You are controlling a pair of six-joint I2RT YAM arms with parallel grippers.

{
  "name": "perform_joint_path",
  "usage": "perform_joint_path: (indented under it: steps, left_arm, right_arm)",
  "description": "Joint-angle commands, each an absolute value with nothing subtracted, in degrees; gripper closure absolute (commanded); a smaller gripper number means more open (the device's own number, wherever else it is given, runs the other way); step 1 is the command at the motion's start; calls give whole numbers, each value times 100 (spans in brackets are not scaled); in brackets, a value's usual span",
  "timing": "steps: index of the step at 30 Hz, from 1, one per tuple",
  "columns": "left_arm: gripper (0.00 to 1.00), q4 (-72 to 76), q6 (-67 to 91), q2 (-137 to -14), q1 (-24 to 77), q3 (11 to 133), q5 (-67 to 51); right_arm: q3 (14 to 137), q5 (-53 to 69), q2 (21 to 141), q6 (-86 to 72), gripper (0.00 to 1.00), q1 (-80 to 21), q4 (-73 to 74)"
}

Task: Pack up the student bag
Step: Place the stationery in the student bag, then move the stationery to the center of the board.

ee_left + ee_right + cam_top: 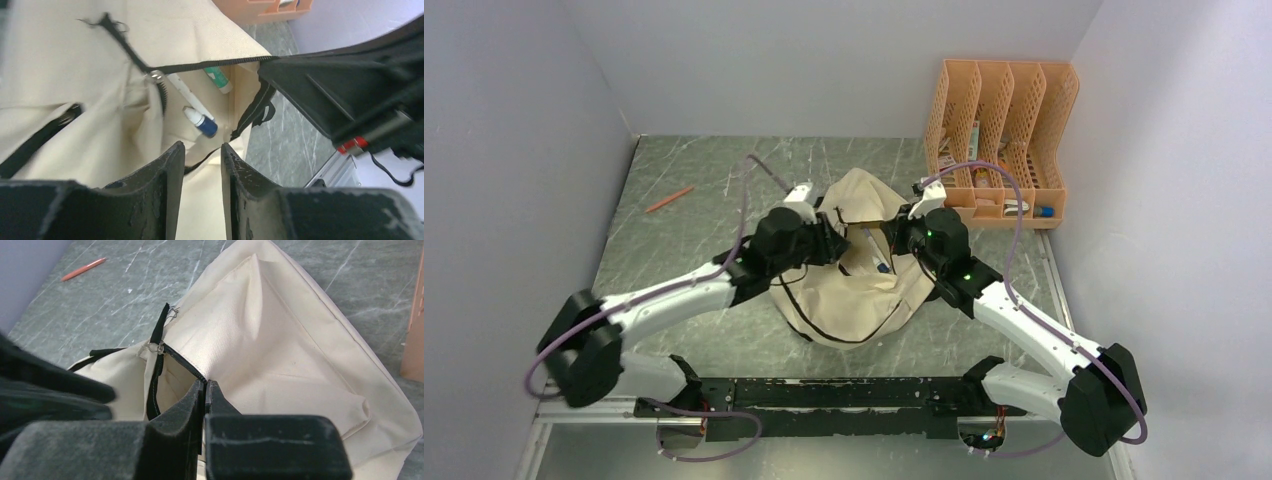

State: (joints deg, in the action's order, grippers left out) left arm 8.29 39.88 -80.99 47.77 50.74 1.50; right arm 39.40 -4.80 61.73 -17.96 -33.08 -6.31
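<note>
The student bag [854,300], a soft beige backpack with black zippers, lies in the middle of the table between both arms. My right gripper [205,383] is shut on the black zipper edge of the bag's opening and holds it up. My left gripper [202,147] hovers at the left side of the same opening, its fingers a small gap apart with nothing between them; beige fabric shows beyond the gap. Inside the pocket lie a white pen [187,95], a blue-capped marker [201,122] and a green-and-white tube [218,80]. A metal zipper pull [159,346] hangs at the opening's corner.
An orange perforated file organizer [1002,140] stands at the back right, with small items in its base. An orange pencil [669,199] lies on the grey marbled table at the back left. White walls close in the table on three sides.
</note>
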Motion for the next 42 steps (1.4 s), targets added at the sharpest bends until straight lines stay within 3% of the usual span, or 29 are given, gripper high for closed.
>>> perform_joint_path:
  steps: [1,6,12,18,22,25,32,42]
  left_arm:
    - [64,1050,3485,-6868,4766,4411,1380]
    - [56,326,3181,-6307,4364,4637,2642]
    - [55,-356,3678,-6763,2700,5199,2445]
    - [55,-802,4268,-7602,1844,5866,3051]
    - [42,-1391,4982,-8427,1263,6525,2890]
    - [38,-1694,5553,-9019,853,7009,2662]
    - [15,-2425,7189,-10141,370,7937,2897]
    - [16,-2859,8315,-11537,-147,9056,2855]
  right_arm:
    - [3901,-645,6095,-1887,100,-3278,-933]
    - [3934,-542,6174,-1981,100,-3278,-961]
    - [3955,-494,6143,-2000,100,-3278,-890]
    - [3971,-626,6094,-2016,100,-3279,-800]
    - [4077,-443,6121,-2010,100,-3279,-675]
    - [4017,-351,6063,-2076,100,-3287,-705]
    - [3908,-382,5918,-2076,100,-3287,-681]
    - [3741,-636,5745,-2015,100,-3287,-711]
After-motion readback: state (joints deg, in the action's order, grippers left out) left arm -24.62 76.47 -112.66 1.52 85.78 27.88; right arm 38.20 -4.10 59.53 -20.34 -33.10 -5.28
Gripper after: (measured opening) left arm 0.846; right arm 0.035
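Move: The orange pen lying alone on the table is some 43 cm to the left of the left gripper, about 21 cm farther out and 16 cm below. The bag's middle is right under this hand, level with it, 2 cm to its right and some 11 cm down; in the bag's mouth the small blue bottle sits 9 cm to the hand's right, level with it. From the right hand the pen is about 51 cm left, 18 cm ahead and 18 cm below. Swing the left gripper off the bag towards the orange pen: first left and up some 7 cm, then left and forward in a descending sweep, about 37 cm left and 24 cm forward in all. Turn it nearly 90 degrees counter-clockwise, tip the fingers further down and spread them wide to arrive over the pen's farther end. Keep the right gripper still, pinching the zipped edge of the bag's flap. ##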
